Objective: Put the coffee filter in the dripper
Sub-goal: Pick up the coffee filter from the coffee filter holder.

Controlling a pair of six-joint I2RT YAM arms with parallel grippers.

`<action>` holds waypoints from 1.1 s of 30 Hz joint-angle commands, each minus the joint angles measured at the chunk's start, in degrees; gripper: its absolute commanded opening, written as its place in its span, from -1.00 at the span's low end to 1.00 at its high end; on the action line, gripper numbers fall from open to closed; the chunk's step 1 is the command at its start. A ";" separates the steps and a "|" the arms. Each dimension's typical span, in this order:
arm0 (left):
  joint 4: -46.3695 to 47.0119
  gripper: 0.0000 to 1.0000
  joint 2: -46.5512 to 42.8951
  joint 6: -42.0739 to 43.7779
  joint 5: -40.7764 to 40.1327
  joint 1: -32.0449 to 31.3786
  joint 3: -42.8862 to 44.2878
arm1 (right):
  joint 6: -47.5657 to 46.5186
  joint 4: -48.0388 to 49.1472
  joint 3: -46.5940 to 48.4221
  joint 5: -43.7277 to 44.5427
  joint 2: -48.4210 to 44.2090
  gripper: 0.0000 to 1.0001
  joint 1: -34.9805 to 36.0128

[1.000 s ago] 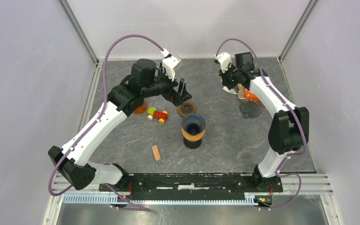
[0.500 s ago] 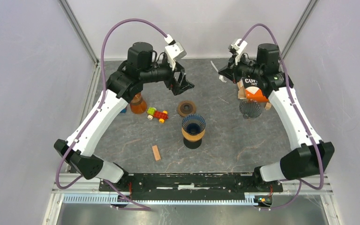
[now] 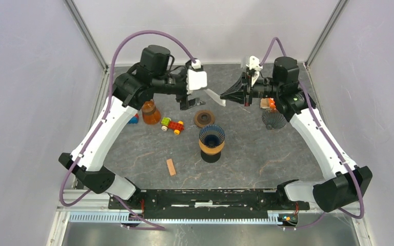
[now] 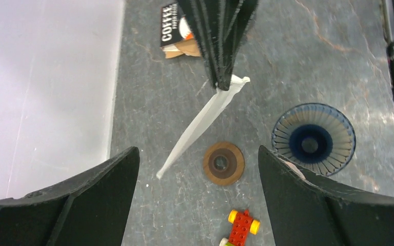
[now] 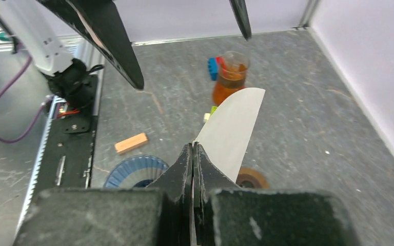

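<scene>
A flat white coffee filter (image 5: 236,125) sticks out from my right gripper (image 5: 192,147), which is shut on its pointed end. In the top view the filter (image 3: 214,96) hangs in the air between both grippers, above the wooden ring (image 3: 204,119). The blue ribbed dripper (image 3: 211,136) stands on its tan base mid-table, below and nearer than the filter. My left gripper (image 4: 197,154) is open and holds nothing; the filter (image 4: 200,123) hangs ahead of it, apart from its jaws. The dripper (image 4: 313,138) shows to that view's right.
A coffee filter pack (image 3: 267,102) and a dark ribbed glass dripper (image 3: 274,119) sit at the right. An orange beaker (image 3: 150,114), a toy brick car (image 3: 172,125) and a wooden block (image 3: 171,167) lie on the left half.
My right gripper has carried the filter left, away from the pack, toward the table's middle. The left gripper has swung right and now faces it, still open.
</scene>
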 commanded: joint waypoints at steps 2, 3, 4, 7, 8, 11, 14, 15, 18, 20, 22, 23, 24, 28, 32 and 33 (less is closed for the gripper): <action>-8.70 0.79 2.08 14.29 -0.99 -3.35 2.15 | 3.00 5.17 -1.66 -7.25 -1.29 -1.00 1.19; -8.91 0.77 2.39 14.43 -1.09 -3.70 2.21 | 3.92 6.15 -1.92 -8.03 -1.34 -1.00 1.29; -8.94 0.73 2.74 14.52 -1.26 -4.09 2.19 | 4.71 7.01 -2.27 -8.50 -1.38 -1.00 1.33; -9.73 0.59 3.91 15.50 -2.41 -5.23 2.31 | 6.23 8.90 -2.99 -9.42 -1.54 -1.00 1.63; -9.73 0.51 4.24 15.64 -2.44 -5.45 2.34 | 6.39 8.98 -3.08 -9.66 -1.58 -0.99 1.67; -9.73 0.27 5.69 15.21 -2.62 -5.63 3.68 | 6.52 9.17 -3.28 -9.97 -1.93 -1.00 1.81; -9.78 0.11 6.78 14.59 -2.83 -5.69 4.65 | 6.88 9.64 -3.86 -10.37 -2.44 -1.00 1.83; -9.74 0.06 6.92 14.46 -2.79 -5.71 4.67 | 7.25 10.06 -4.25 -10.26 -2.52 -1.00 1.82; -9.73 -0.17 7.16 13.89 -2.35 -5.89 4.68 | 8.56 11.52 -5.00 -10.22 -2.94 -1.00 1.81; -9.73 -0.51 7.24 13.39 -2.35 -5.98 4.61 | 9.49 12.45 -5.14 -9.77 -3.01 -1.00 1.84; -9.68 -0.90 7.17 12.10 -3.28 -5.93 4.69 | 9.86 12.46 -4.89 -8.66 -3.02 -0.97 1.80; -8.63 -0.96 7.05 9.88 -4.94 -5.97 4.76 | 9.69 11.75 -4.48 -7.91 -3.00 -0.76 1.66; -7.40 -0.95 6.82 7.46 -6.76 -5.98 4.68 | 8.81 10.44 -3.82 -6.57 -3.04 -0.44 1.40; -3.06 -0.96 4.76 -4.14 -15.32 -5.89 4.08 | 3.66 3.98 -0.20 -0.04 -4.15 0.72 -0.55; 2.58 -0.96 -0.27 -14.31 -15.65 -5.71 -1.77 | -3.23 -0.27 0.24 3.88 -5.82 0.88 -1.04; 5.12 -0.96 -2.38 -16.42 -13.71 -5.71 -4.93 | -4.35 -0.71 -0.24 5.16 -6.13 0.90 -1.06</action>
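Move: My right hand still pinches one corner of the coffee filter, whose middle lies about 4 cm to its left and 1 cm ahead. From my open left hand the filter's middle is some 6 cm to the right, 1 cm ahead and 6 cm below. The dripper stands on its stack about 12 cm back, 4 cm right and 23 cm below my left hand; the brown disc lies nearly straight beneath it, 1 cm right and 38 cm down. I take the filter over in mid-air: my left hand sinks about 6 cm, edging right and slightly back as it rolls some 10 degrees, and closes its fingers on the filter's free part. My right hand draws back about 3.5 cm, still holding, then opens wide to let go and comes forward a little and to the right, while my left hand carries the filter forward about 2 cm and slightly left and up, turning counter-clockwise. ##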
